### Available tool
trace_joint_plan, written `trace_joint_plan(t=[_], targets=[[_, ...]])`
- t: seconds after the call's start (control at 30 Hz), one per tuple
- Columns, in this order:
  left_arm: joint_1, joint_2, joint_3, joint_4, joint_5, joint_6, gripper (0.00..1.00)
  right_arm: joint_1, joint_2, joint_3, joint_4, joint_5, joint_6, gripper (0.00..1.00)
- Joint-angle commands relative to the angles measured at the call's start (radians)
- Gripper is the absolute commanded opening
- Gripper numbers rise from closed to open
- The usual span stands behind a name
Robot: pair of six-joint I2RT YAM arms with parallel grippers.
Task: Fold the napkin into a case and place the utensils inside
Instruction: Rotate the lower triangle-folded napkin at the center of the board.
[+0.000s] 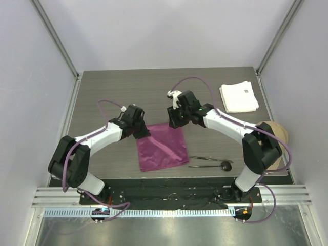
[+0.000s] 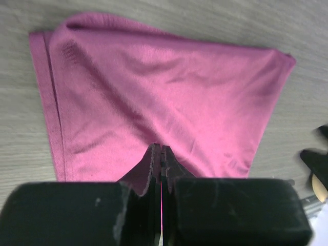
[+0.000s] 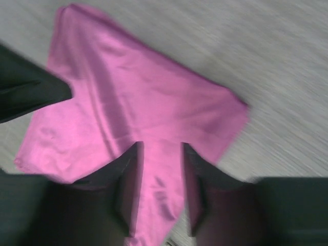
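The magenta napkin [image 1: 161, 146] lies flat on the table in front of both arm bases. My left gripper [image 1: 143, 134] sits at its far left corner. In the left wrist view that gripper [image 2: 161, 149] is shut, with nothing pinched between the jaws. My right gripper [image 1: 175, 122] is at the far right corner. Its jaws [image 3: 161, 149] stand apart above the napkin, with no cloth between them. Two thin dark utensils [image 1: 207, 161] lie right of the napkin, the spoon's round head [image 1: 225, 165] at their right end.
A folded white cloth [image 1: 239, 96] lies at the table's far right. A tan round object [image 1: 275, 134] sits at the right edge behind my right arm. The left gripper shows as a dark shape [image 3: 28, 92] in the right wrist view.
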Motion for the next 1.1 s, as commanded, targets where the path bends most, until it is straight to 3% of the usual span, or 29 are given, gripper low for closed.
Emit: trace_joint_plan(t=[0.0, 0.17, 0.77, 1.07], targets=[[0.011, 0.032, 0.083, -0.065, -0.091, 0.031, 0.00, 0.041, 0.080, 0.095, -0.021, -0.057, -0.050, 0.34], [0.024, 0.099, 0.111, -0.079, -0.106, 0.057, 0.00, 0.045, 0.124, 0.102, -0.038, -0.046, -0.082, 0.25], [0.064, 0.188, 0.122, -0.072, -0.122, 0.089, 0.00, 0.045, 0.163, 0.035, -0.044, 0.005, -0.072, 0.25], [0.106, 0.334, 0.275, -0.109, -0.125, 0.201, 0.00, 0.056, 0.209, -0.022, 0.003, 0.043, 0.028, 0.25]])
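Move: The napkin's middle lies about 7 cm back, 6 cm right and 5 cm below the left hand; its far-left corner is some 3 cm ahead and 6 cm left of that hand. From the right hand, the middle is roughly 10 cm back, 6 cm left and 10 cm down, with the far-right corner level and 2 cm right. Also from the right hand, the thin utensil lies 15 cm back and 16 cm right, the ladle 18 cm back and 16 cm right. Onto the napkin's far-left part the left hand brings its already shut fingertips, edging forward and left while sinking about 4 cm, then pushes the cloth forward at steady height. To the far-right part the right hand comes down some 8 cm, after a short swing left that it takes back, drawing back a little and narrowing its half-open fingers. ##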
